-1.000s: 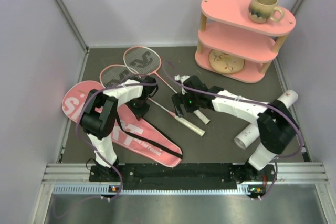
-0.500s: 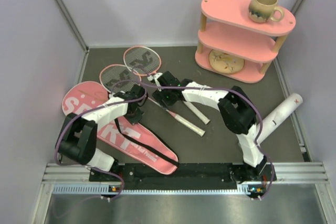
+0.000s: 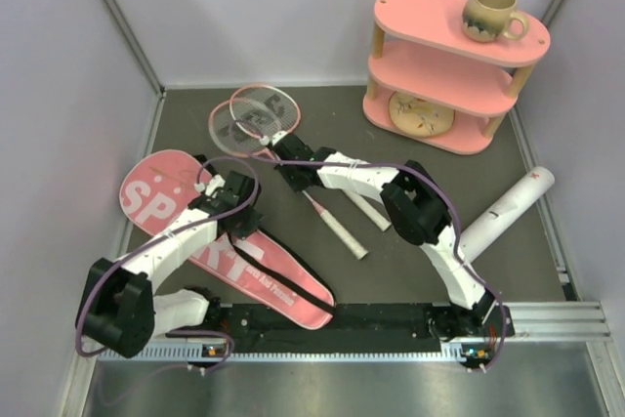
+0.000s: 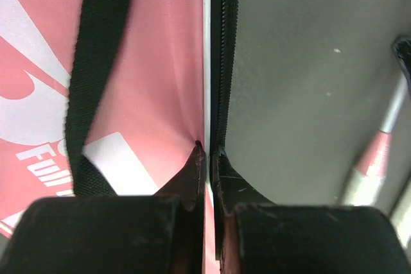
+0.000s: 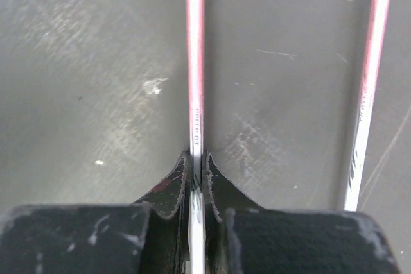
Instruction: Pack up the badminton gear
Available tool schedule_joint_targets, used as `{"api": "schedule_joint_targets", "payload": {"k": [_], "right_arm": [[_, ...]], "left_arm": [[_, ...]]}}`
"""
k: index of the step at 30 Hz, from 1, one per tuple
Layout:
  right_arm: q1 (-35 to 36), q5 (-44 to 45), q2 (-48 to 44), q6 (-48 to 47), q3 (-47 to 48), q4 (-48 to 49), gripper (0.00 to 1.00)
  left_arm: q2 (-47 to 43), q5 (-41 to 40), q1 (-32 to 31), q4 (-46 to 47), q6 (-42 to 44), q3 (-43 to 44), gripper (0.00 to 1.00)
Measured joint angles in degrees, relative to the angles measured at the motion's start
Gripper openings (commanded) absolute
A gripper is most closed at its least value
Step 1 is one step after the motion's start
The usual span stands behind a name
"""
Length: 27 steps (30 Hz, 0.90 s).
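Two pink-framed rackets [image 3: 256,112] lie with their heads overlapped at the back left and their white handles [image 3: 338,228] toward the middle. My right gripper [image 3: 283,155] is shut on the thin shaft of one racket [image 5: 194,62]. The other racket's shaft [image 5: 369,62] runs alongside, to the right. The pink racket-shaped bag [image 3: 181,207] with its black strap [image 4: 96,62] lies at the front left. My left gripper [image 3: 237,194] is shut on the bag's zipper edge [image 4: 218,62]. A long white tube [image 3: 506,210] lies at the right.
A pink three-tier shelf [image 3: 444,75] stands at the back right with a beige mug [image 3: 491,13] on top and a round disc on its lower tier. Walls close in the dark mat on the left, back and right.
My right gripper has slid up the racket shaft toward the heads and shut on it. The front racket's head has shifted right and back, and the heads overlap more. My left gripper has shut on the bag's edge.
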Motion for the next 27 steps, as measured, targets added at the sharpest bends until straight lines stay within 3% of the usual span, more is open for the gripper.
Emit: {"api": "schedule_joint_targets", "payload": {"k": [4, 8, 10, 11, 12, 14, 17, 22, 27], "right_arm": [[-1.27, 3.45, -0.94, 4.48, -2.71, 3.13, 0.00], [-4.94, 1.40, -2.56, 3.52, -5.55, 4.85, 0.02], [-6.21, 0.02, -2.73, 2.10, -5.68, 5.03, 0.24], [-6.86, -0.98, -2.86, 1.36, -5.70, 4.76, 0.50], [-7.26, -1.46, -3.08, 0.61, -5.79, 4.20, 0.59], [-7.56, -2.75, -4.33, 0.74, -6.60, 2.38, 0.73], [-7.34, -5.99, -9.42, 2.19, -10.40, -2.25, 0.84], [-7.06, -17.25, -24.41, 7.15, -17.84, -4.79, 0.86], [-6.27, -31.67, -35.21, 13.49, -24.65, 5.20, 0.80]], "left_arm": [[-6.27, 1.07, 0.00, 1.57, 0.37, -2.27, 0.00], [-11.06, 1.77, 0.02, 2.67, 1.42, -3.80, 0.00], [-13.14, 2.32, 0.02, 4.22, 3.06, -4.90, 0.00], [-14.47, 2.80, 0.04, 5.33, 4.00, -5.79, 0.00], [-16.44, 3.54, 0.07, 6.86, 5.29, -7.06, 0.00], [-19.96, 4.96, 0.09, 9.62, 7.28, -9.25, 0.00], [-26.45, 7.10, 0.11, 14.78, 10.29, -12.83, 0.00], [-32.87, 9.68, 0.11, 21.31, 13.64, -15.13, 0.00], [-36.54, 10.97, 0.11, 25.81, 14.60, -18.18, 0.00]]}}
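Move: The right hand already pinches the near racket's shaft just above the table; the other racket's shaft lies about 5 cm ahead of it and 6 cm to its right. The bag's pinched zip edge is some 14 cm back and 10 cm to its left. The left hand already holds that edge; the bag's middle lies about 7 cm back, 6 cm left and 3 cm below it, and the near racket's grip roughly 28 cm right and 4 cm back. Still pinching the racket shaft, the right hand slides the racket forward and right, about 6 cm along the table, up to the other racket. It then opens wide, lets go and swings back and up some 16 cm, turning in towards the bag edge. The left hand keeps its pinch on the zip edge and hauls it up about 10 cm and slightly right, fingers tilting up roughly 40 degrees to point more forward. ##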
